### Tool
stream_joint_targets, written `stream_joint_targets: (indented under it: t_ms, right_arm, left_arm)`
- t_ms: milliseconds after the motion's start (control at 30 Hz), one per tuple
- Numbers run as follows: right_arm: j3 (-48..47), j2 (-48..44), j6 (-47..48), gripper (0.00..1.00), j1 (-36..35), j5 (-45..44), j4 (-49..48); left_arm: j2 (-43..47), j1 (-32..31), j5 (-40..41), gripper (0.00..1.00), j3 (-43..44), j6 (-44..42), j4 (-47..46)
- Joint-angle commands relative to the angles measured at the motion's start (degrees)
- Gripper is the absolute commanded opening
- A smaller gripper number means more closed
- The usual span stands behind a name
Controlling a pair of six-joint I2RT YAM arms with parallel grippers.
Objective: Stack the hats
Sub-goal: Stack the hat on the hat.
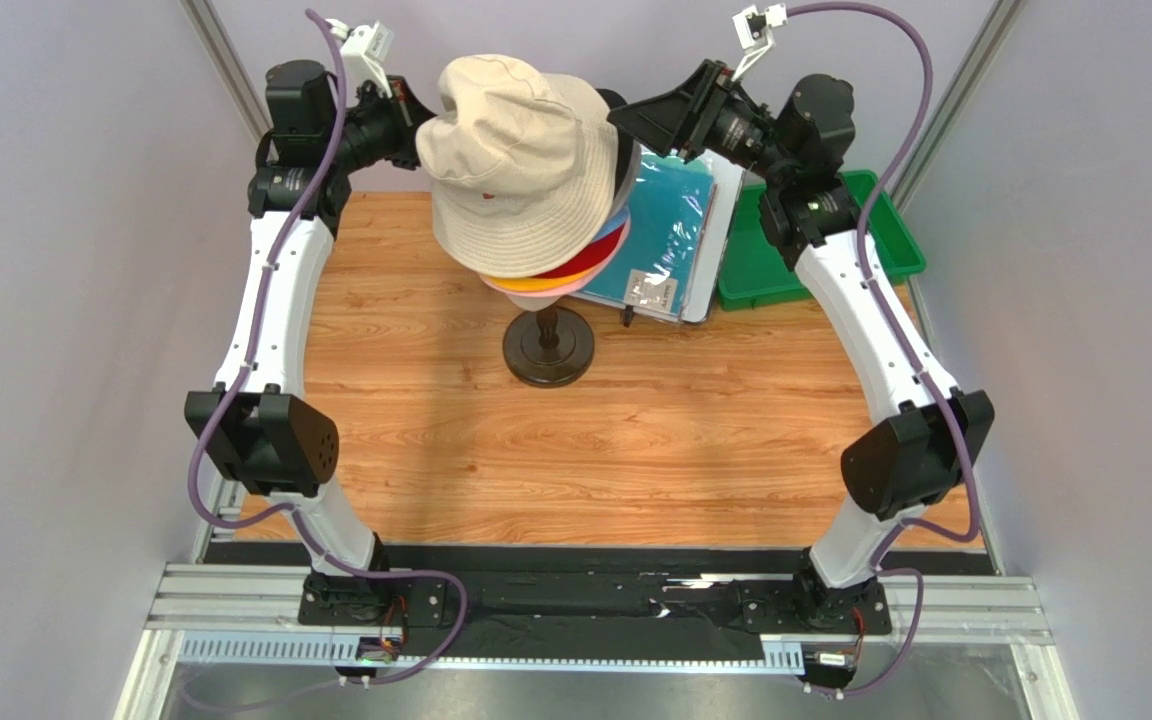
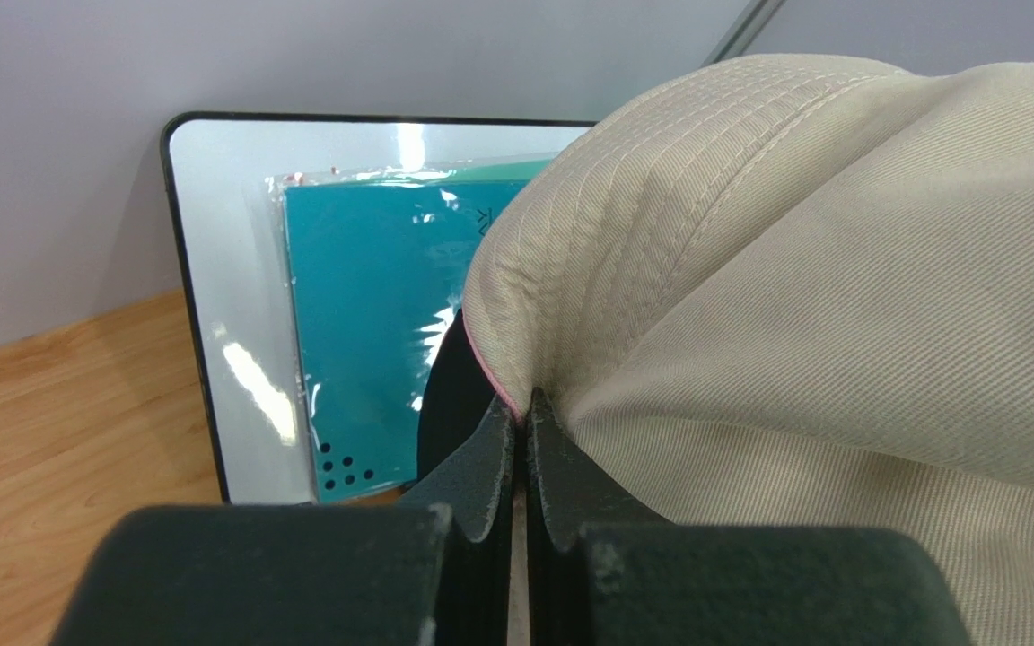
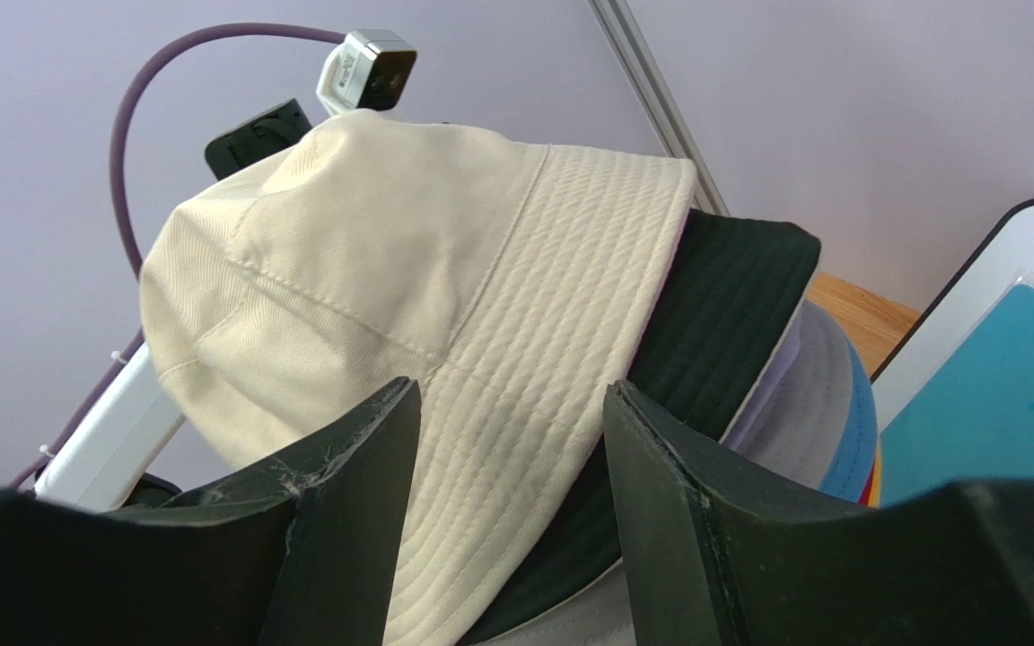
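The beige hat lies on top of the stack of hats on the mannequin stand. Red, orange-yellow and blue brims stick out below it. My left gripper is shut on the beige hat's brim at its left side, the fingers pinching the cloth edge. On the right, my right gripper is open. Its jaws stand apart with the beige brim showing between them, ungripped. Under it lie the black hat, the lavender hat and the blue hat.
A teal sheet in a white frame lies behind the stand, also in the left wrist view as teal sheet. A green bin sits at the back right. Grey walls close in the wooden table on three sides.
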State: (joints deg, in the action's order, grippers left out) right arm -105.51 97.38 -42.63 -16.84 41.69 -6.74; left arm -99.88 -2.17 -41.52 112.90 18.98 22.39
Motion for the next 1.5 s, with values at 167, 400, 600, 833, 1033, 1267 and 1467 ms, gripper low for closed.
stream_joint_targets:
  t_ms: [167,400,600,833,1033,1267,1467]
  right_arm:
    - [-8.13,8.78,-5.25,0.57,-0.30,3.04,-2.12]
    - [-4.88,8.35,-10.45,0.57,-2.23,7.35,-11.09]
    - [-3.12,6.77,-10.89,0.57,-3.20,7.44,-11.46]
    - [-2.59,8.34,-16.94,0.45,-3.99,9.11,-16.63]
    - [-4.00,9.32,-16.17,0.00,-3.90,7.01,-11.03]
    - [6.44,3.96,-11.16,0.00,-1.97,-2.14,-1.87]
    - [11.82,0.09,-6.77,0.00,-1.88,-5.47,3.83]
  left_arm:
    - [1.79,-1.25,-2.08,0.00,0.48,-3.16,3.80]
    - [1.96,-1.52,-1.73,0.00,1.18,-3.43,4.68]
    - [2.32,-1.69,-1.46,0.00,1.18,-3.08,4.59]
    - [2.93,-3.10,-0.14,0.00,1.44,-3.95,4.76]
    - [3.45,-3.45,-0.23,0.00,0.57,-4.57,4.94]
    - [5.48,-3.45,1.09,0.00,-2.86,-4.75,3.81]
    - [7.50,-3.36,2.66,0.00,-5.41,-2.99,1.78]
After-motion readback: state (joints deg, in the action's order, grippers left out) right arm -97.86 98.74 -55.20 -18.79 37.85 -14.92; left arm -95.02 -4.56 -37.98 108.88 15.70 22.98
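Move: The left hand already pinches the cream hat's left brim; the hat's middle lies about 10 cm to its right and 3 cm back, with the stacked hats on the head 12 cm right, 4 cm back and some 7 cm lower. The open right hand is just off the cream hat's right brim edge, about 4 cm to its left and 1 cm ahead. The black hat's brim sits roughly 3 cm left, 3 cm ahead and 4 cm below that hand. Forward and slightly down about 3 cm, then left and a little back, the right hand brings its open fingers onto the cream hat's right brim and pinches it shut. Holding on, it draws the brim down and to the right, about 2 cm each way, tipping down some 10 degrees. The left hand keeps its pinch, easing back about 2 cm, mostly at the end. ##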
